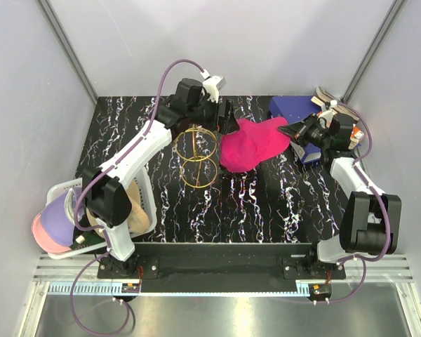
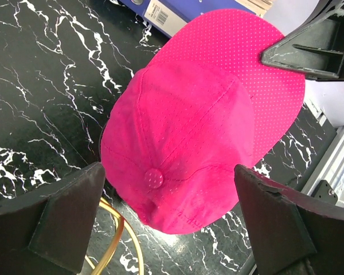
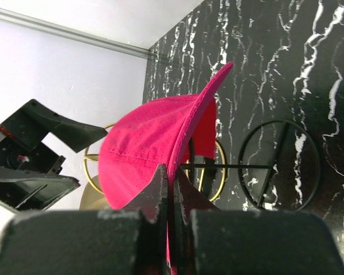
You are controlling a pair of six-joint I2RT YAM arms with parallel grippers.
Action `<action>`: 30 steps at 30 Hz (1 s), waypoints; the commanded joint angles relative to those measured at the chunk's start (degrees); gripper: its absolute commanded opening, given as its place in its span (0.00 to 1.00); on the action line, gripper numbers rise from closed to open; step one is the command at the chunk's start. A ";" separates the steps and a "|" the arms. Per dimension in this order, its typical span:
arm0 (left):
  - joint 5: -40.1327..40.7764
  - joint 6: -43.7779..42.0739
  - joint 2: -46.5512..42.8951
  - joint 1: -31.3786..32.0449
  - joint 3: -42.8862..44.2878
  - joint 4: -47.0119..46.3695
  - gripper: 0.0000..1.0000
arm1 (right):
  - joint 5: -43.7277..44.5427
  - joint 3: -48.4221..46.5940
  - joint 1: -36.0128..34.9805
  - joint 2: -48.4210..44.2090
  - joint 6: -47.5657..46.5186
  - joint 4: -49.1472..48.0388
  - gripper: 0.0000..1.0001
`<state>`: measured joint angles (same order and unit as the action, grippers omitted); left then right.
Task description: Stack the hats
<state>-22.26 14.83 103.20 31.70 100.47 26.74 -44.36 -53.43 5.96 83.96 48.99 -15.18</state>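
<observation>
A magenta hat hangs over the back middle of the table, crown to the left and brim to the right. My right gripper is shut on the edge of its brim; in the right wrist view the brim runs down between the closed jaws. My left gripper stands wide open beside the crown, and its wrist view shows the crown between the two spread fingers without touching them. Lavender, light pink and tan hats lie in the basket at the left.
The white mesh basket sits at the table's left edge, under the left arm. A gold wire ring frame stands just left of the magenta hat, and a black wire ring frame stands beneath it. A blue box lies at the back right.
</observation>
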 commanded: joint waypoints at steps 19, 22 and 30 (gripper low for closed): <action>1.96 -1.65 -1.24 0.55 -3.61 -1.87 0.99 | 10.05 -1.85 0.46 -5.46 -9.70 12.08 0.94; 2.31 -1.73 -1.42 0.46 -3.26 -1.87 0.99 | 17.78 -3.52 0.55 -7.49 -12.16 19.00 0.97; 2.40 -1.73 -1.86 0.55 -1.15 -1.78 0.99 | 27.74 -3.70 0.55 -12.24 -16.65 24.06 0.97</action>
<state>-20.95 13.78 103.24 32.03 96.92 27.29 -23.68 -55.09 6.35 74.63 35.57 5.87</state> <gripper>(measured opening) 0.987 0.970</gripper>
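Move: The right hand, shut on the pink hat's brim, has the black stand under the hat about 13 cm to its left, 4 cm back and some 12 cm below; the blue binder lies 8 cm ahead, 7 cm to its right and 19 cm down. From the open left hand the pink hat is roughly 6 cm to the right, 4 cm back and 5 cm lower, while the yellow stand is 11 cm to the left, 6 cm back and 15 cm below. The right hand sinks nearly 3 cm with the hat over the black stand while its fingers spread from shut to wide and let go of the brim, then it draws some 5 cm to the right away from the hat, turning clockwise with its left side dipping, 15 degrees or so each. The left hand, fingers kept wide open beside the crown, goes down about 3 cm and then stays there; whether it touches the hat can't be seen. ##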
